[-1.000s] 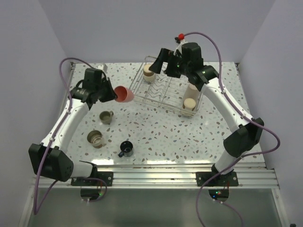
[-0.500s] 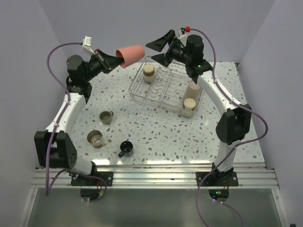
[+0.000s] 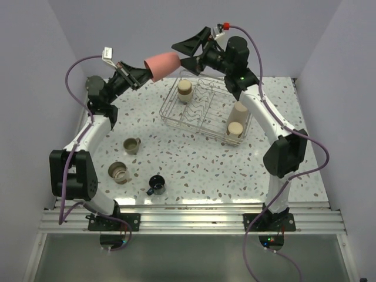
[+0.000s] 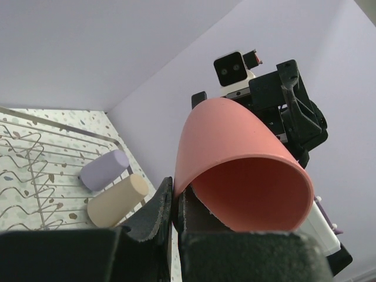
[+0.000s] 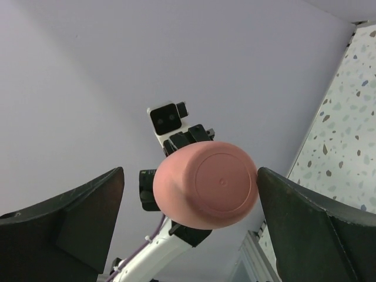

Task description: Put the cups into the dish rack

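My left gripper (image 3: 141, 73) is shut on the rim of a coral-pink cup (image 3: 163, 63), one finger inside and one outside, holding it level high above the table's back. In the left wrist view the cup (image 4: 235, 147) fills the middle above the gripper (image 4: 174, 188). My right gripper (image 3: 187, 54) stands open facing the cup's base. In the right wrist view the base (image 5: 217, 182) sits between the spread fingers of this gripper (image 5: 189, 176), close to the right one. The dish rack (image 3: 202, 108) holds a lavender cup (image 4: 104, 169), a tall beige cup (image 4: 117, 200) and a grey-beige cup (image 3: 185, 89).
On the speckled table at the left stand two grey-beige cups (image 3: 132, 144) (image 3: 119, 171) and a small black mug (image 3: 156, 184). Lavender walls close in the back and both sides. A metal rail runs along the near edge by the arm bases.
My left arm has lifted the coral-pink cup from low over the table up and toward the back. The right gripper has swung up and left to face the cup's base.
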You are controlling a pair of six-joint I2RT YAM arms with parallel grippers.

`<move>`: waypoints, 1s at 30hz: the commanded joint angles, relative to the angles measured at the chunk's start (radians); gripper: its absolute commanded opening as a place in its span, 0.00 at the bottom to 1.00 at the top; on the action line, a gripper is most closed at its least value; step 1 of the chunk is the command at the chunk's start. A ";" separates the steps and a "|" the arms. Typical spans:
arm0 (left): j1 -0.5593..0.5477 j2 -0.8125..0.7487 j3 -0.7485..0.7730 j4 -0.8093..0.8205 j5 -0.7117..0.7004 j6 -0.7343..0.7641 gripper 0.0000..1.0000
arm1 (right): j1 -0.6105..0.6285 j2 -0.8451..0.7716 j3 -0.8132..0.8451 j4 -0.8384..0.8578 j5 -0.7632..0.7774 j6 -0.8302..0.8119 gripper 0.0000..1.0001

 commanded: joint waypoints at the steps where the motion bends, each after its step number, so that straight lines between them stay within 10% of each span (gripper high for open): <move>1: -0.001 0.001 -0.001 0.125 0.005 -0.035 0.00 | 0.032 0.017 0.052 0.030 -0.035 0.020 0.98; 15: -0.001 0.027 -0.001 0.247 -0.010 -0.090 0.00 | 0.075 0.064 0.150 -0.085 -0.048 -0.056 0.84; 20: -0.001 0.032 -0.016 0.213 -0.006 -0.081 0.01 | 0.077 0.078 0.169 -0.074 -0.046 -0.059 0.30; 24: 0.002 0.007 0.001 0.019 0.002 0.055 0.32 | 0.074 0.078 0.167 -0.094 -0.040 -0.091 0.01; 30: 0.003 -0.057 0.111 -0.732 -0.200 0.495 0.68 | 0.042 0.078 0.238 -0.391 0.147 -0.353 0.00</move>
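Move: The left hand already pinches the red cup by its rim, the cup's middle some 5 cm to its right, 2 cm ahead and 2 cm higher. From the open right hand, that middle lies about 5 cm left, 3 cm back and 3 cm below. The dish rack's middle is roughly 8 cm ahead of the right hand, 13 cm to its right and 41 cm below; the beige cup in it stands about 15 cm ahead, 4 cm left and 38 cm below the right hand. The right hand reaches about 4 cm left and grips the red cup's base; the left releases its rim. ##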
